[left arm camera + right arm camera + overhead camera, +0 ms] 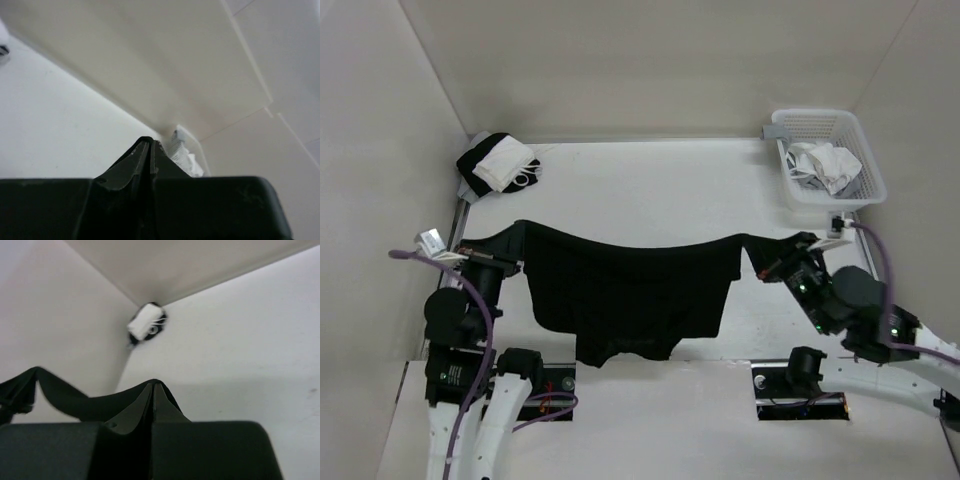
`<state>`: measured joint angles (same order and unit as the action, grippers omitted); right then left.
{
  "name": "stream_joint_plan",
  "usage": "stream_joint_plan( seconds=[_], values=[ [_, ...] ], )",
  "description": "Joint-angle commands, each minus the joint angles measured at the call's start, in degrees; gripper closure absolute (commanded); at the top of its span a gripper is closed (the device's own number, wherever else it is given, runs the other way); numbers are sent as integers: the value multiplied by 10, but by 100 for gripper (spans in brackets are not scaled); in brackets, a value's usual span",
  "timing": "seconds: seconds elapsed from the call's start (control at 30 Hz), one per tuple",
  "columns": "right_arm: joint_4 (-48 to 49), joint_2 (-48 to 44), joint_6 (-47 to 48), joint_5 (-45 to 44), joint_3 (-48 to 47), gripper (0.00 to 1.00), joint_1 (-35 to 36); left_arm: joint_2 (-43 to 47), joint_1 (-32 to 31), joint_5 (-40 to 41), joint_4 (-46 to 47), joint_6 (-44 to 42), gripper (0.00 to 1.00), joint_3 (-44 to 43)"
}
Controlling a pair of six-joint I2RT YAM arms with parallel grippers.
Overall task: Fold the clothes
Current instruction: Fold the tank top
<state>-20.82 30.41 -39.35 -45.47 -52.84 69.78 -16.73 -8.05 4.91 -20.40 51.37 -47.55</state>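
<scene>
The clothes (630,290), a plain black sleeveless top, hang stretched between my two grippers above the near half of the table. The top edge sags in a shallow curve and the body hangs towards the table's front edge. My left gripper (512,243) is shut on the left corner. In the left wrist view its jaws (151,143) are pressed together, and the cloth is hard to tell from the black fingers. My right gripper (767,258) is shut on the right corner. In the right wrist view black fabric (65,399) runs left from its closed tips (153,384).
A white basket (820,118) holding a white garment (825,165) stands at the back right, also in the left wrist view (185,156). A black-and-white cloth bundle (498,165) lies at the back left corner, also in the right wrist view (146,322). Walls enclose three sides of the table.
</scene>
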Motion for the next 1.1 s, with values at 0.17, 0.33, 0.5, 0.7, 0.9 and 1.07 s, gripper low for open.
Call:
stream_joint_plan(
  seconds=[0.17, 0.33, 0.5, 0.7, 0.9, 1.07],
  values=[
    [187, 203, -10, 341, 107, 100, -369, -194, 17, 34, 126, 0, 99, 128],
    [325, 448, -32, 441, 50, 100, -484, -463, 8, 67, 307, 7, 99, 88],
    [319, 658, -27, 487, -116, 100, -538, -667, 25, 49, 364, 9, 99, -38],
    [301, 683, -26, 500, -156, 100, -550, -715, 33, 29, 374, 13, 99, -90],
    [352, 570, -41, 481, 1, 100, -537, -626, 34, 12, 430, 49, 98, 47],
    [382, 482, -56, 467, 122, 100, -512, -537, 63, -31, 469, 79, 98, 166]
  ],
)
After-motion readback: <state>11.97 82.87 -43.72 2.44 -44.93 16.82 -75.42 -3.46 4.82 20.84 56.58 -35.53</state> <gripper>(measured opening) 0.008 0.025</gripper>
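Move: Both hands already pinch the tank top's near edge, with the cloth hanging and swung back. The bare patch of table for the tank top lies about 19 cm ahead of the left hand, 15 cm to its right and 35 cm below; from the right hand it is some 21 cm ahead, 18 cm left and 34 cm below. The folded stack stands about 36 cm ahead of the left hand and 13 cm left, the basket 37 cm ahead of the right hand and 24 cm right, both some 30 cm lower. Forward and down in one fast swing, both hands sweep the pinched edge out over the table, roughly 30 cm ahead and 25 cm lower, while the fingers tip downward some 30 to 40 degrees. Near the end they rise a little and draw back about 6 to 8 cm towards the bases, levelling slightly; both grippers stay shut on the cloth. ##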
